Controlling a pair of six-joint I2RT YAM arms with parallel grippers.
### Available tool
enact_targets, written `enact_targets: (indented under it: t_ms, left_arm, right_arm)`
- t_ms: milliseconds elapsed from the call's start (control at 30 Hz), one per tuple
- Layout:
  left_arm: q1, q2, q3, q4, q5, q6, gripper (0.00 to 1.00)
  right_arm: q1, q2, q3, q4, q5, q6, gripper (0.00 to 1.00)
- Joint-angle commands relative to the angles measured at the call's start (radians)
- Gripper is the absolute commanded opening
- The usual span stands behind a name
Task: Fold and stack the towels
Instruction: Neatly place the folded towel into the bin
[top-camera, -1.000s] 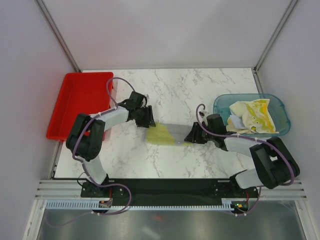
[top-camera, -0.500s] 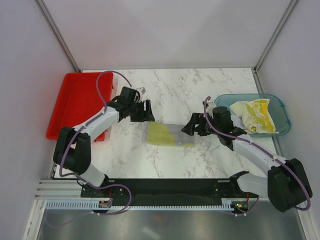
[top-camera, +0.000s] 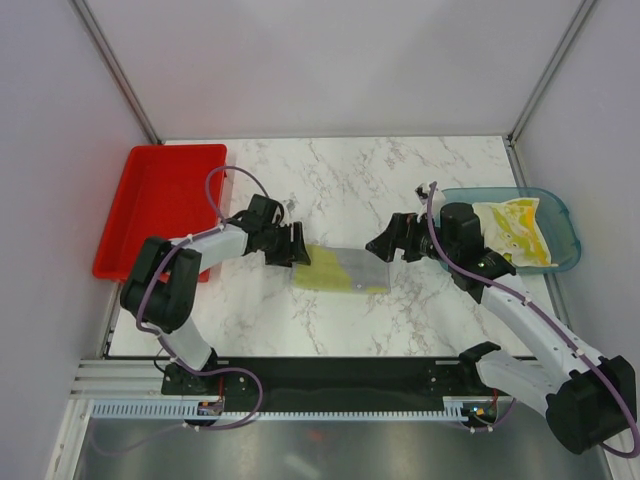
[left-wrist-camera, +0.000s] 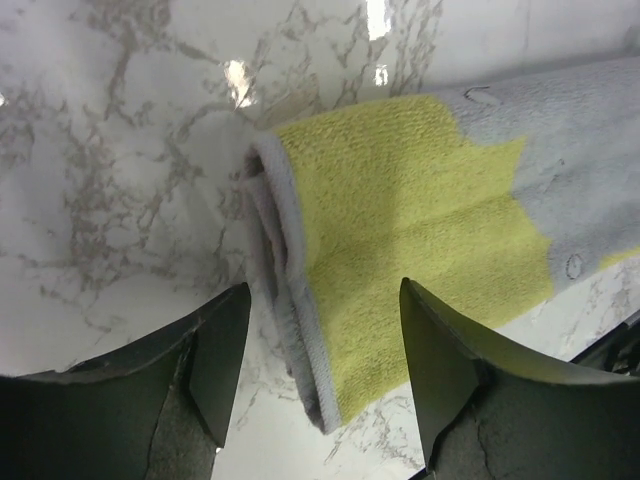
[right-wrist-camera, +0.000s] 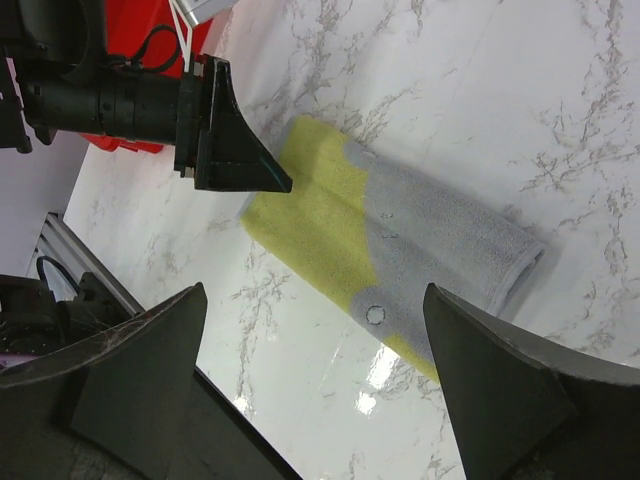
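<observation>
A folded yellow-green and grey towel (top-camera: 340, 270) lies flat in the middle of the marble table. My left gripper (top-camera: 295, 245) stands open at its left end. In the left wrist view the towel's folded edge (left-wrist-camera: 300, 280) lies between the spread fingers of the left gripper (left-wrist-camera: 323, 320), and neither finger touches it. My right gripper (top-camera: 385, 242) hangs wide open above the towel's right end. The right wrist view shows the whole towel (right-wrist-camera: 400, 240) beyond the right gripper (right-wrist-camera: 315, 300). More towels (top-camera: 510, 235), crumpled yellow and cream, lie in the teal bin.
The translucent teal bin (top-camera: 500, 192) stands at the right edge of the table. A red tray (top-camera: 150, 210) sits at the far left. The left gripper (right-wrist-camera: 235, 150) also shows in the right wrist view, at the towel's far end.
Both grippers have opened and let go of the towel, which now lies folded. The right gripper has lifted almost straight up. The left rose, then dropped back to the left end.
</observation>
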Motion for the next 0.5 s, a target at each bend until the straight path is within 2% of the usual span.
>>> enact_targets:
  t_ms: [0, 167, 267, 300, 400, 467]
  left_arm:
    - [-0.008, 0.059, -0.015, 0.068, 0.024, -0.023, 0.68]
    - [-0.025, 0.082, -0.018, 0.065, 0.017, -0.037, 0.57]
    - [-0.036, 0.084, -0.009, 0.028, -0.028, -0.046, 0.38]
    - [-0.038, 0.085, 0.006, 0.017, -0.042, -0.052, 0.24]
    - [-0.039, 0.092, 0.062, -0.038, -0.040, -0.057, 0.02]
    - [-0.039, 0.085, 0.102, -0.105, -0.058, -0.057, 0.02]
  right_arm:
    - [0.002, -0.011, 0.026, -0.017, -0.002, -0.023, 0.98]
    - [0.003, -0.007, 0.027, -0.018, -0.005, -0.026, 0.98]
    - [0.003, -0.004, 0.032, -0.018, -0.009, -0.026, 0.98]
    - [0.002, -0.007, 0.037, -0.018, -0.009, -0.025, 0.98]
    - [0.002, -0.013, 0.043, -0.018, -0.009, -0.031, 0.98]
    - [0.002, -0.016, 0.044, -0.021, -0.009, -0.034, 0.98]
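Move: The left hand hovers open and low over the folded towel's left short edge. The towel's middle lies about 9 cm to its right, 1 cm back and 2 cm below. The empty red bin stands some 29 cm to this hand's left and 12 cm farther out; the blue basket is roughly 44 cm to its right and 8 cm out. From the raised right hand the towel's middle is about 8 cm left, 1 cm back and 19 cm below. The left hand, fingers slanting down and to the right, eases about 1.5 cm right onto the folded towel's left short edge and sinks about 1 cm towards the table, its wrist attitude hardly changing. Its wide-open fingers close nearly shut, beginning as the hand slides in and finishing as it settles, so that the tips pinch the stacked layers of that edge from both sides. ##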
